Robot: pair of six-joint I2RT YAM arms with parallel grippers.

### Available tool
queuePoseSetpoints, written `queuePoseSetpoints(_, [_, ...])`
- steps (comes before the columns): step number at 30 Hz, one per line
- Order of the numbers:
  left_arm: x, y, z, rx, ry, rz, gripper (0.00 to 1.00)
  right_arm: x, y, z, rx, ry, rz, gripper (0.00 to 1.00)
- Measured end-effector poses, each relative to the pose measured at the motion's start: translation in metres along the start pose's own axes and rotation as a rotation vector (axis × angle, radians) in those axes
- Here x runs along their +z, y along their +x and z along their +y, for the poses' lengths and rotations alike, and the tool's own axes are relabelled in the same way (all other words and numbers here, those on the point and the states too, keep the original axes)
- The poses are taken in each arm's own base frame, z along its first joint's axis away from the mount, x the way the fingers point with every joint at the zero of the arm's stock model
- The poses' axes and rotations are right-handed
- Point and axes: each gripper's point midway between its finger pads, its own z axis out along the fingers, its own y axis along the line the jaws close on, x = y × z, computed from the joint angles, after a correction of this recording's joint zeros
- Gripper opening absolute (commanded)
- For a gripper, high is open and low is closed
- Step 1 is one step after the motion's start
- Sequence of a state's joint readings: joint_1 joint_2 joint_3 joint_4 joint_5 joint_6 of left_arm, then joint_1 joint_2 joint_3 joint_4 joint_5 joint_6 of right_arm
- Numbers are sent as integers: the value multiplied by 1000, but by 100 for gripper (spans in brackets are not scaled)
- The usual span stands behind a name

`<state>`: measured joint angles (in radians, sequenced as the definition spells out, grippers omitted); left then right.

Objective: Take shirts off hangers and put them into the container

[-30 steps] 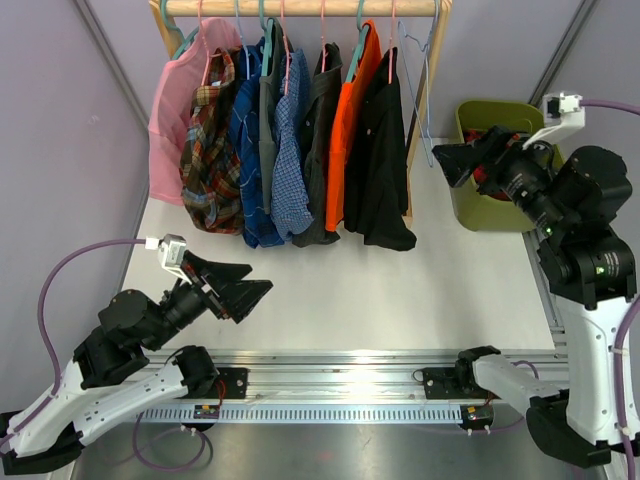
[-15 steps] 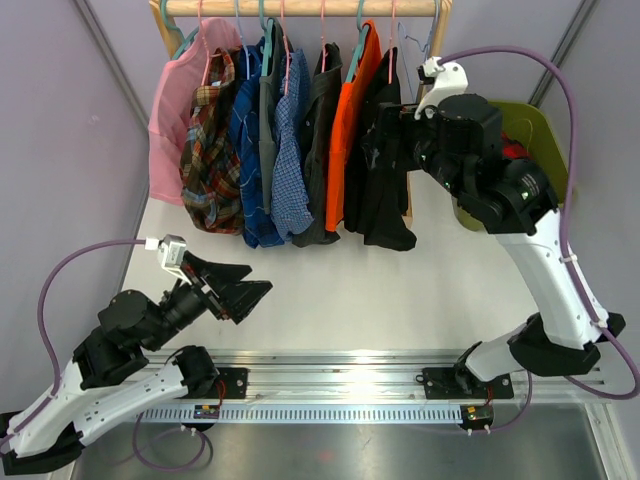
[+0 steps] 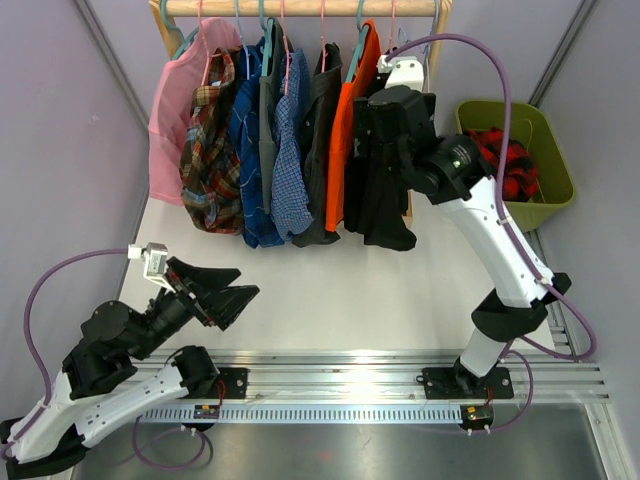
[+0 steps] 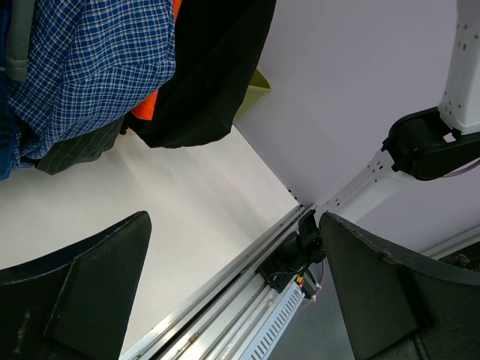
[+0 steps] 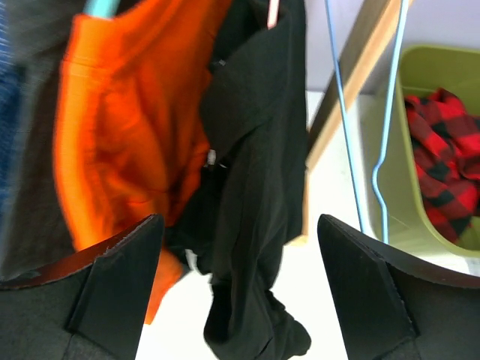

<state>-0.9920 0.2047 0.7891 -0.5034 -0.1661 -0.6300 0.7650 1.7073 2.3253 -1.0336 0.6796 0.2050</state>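
Observation:
Several shirts (image 3: pixel 290 140) hang on thin hangers from the wooden rail: pink, brown-red plaid, blue checked, dark grey, orange (image 5: pixel 127 135) and, at the right end, black (image 5: pixel 255 187). My right gripper (image 5: pixel 238 221) is open right in front of the black shirt, its fingers apart on either side of the cloth without touching it; from above the gripper (image 3: pixel 372 138) sits against that shirt. An empty pale blue hanger (image 5: pixel 384 150) hangs just to the right. The olive-green container (image 3: pixel 555 160) holds a red-and-black plaid shirt (image 3: pixel 510 155). My left gripper (image 3: pixel 225 290) is open and empty, well above the table.
The wooden rail (image 3: pixel 300 8) and its upright post (image 5: pixel 352 82) stand beside the black shirt. The right arm stretches across the table's right side. A metal mounting rail (image 3: pixel 340 375) runs along the near edge. Purple walls close in both sides.
The right arm swung left from the container to the black shirt on the rack. The left arm shifted slightly left and back, gripper still open.

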Motion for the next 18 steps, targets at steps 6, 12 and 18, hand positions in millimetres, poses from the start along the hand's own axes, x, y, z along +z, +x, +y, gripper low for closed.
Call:
queuePoseSetpoints(6, [-6,0,2,-4,-4,-2,99,15,11,-3,-48,74,21,52])
queuePoseSetpoints(12, [-12,-1,3,-13,1,-14,99,16,6,-10,-42,113,1,2])
queuePoseSetpoints(18, [-15,-2,3,-23,5,-25,99,20,4,-20,-33,142,-3,0])
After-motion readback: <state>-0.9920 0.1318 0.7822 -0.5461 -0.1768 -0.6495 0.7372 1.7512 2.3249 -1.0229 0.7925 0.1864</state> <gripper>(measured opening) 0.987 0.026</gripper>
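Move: The black shirt hangs almost straight ahead of the right hand, its middle some 7 cm ahead, 1 cm to the left and 4 cm lower, with its near edge already between the open fingers. The orange shirt hangs about 7 cm ahead and 7 cm left; the empty blue hanger is about 8 cm ahead and 7 cm right. From the left hand, the black shirt is roughly 30 cm ahead, 24 cm right and 5 cm up. Forward and to the left, about 2 cm each way and some 1 cm down, the right hand eases up to the near edge of the black shirt. Its wide-open fingers shut almost completely and pinch a thin fold of the black cloth as the wrist turns about 5 degrees clockwise. ##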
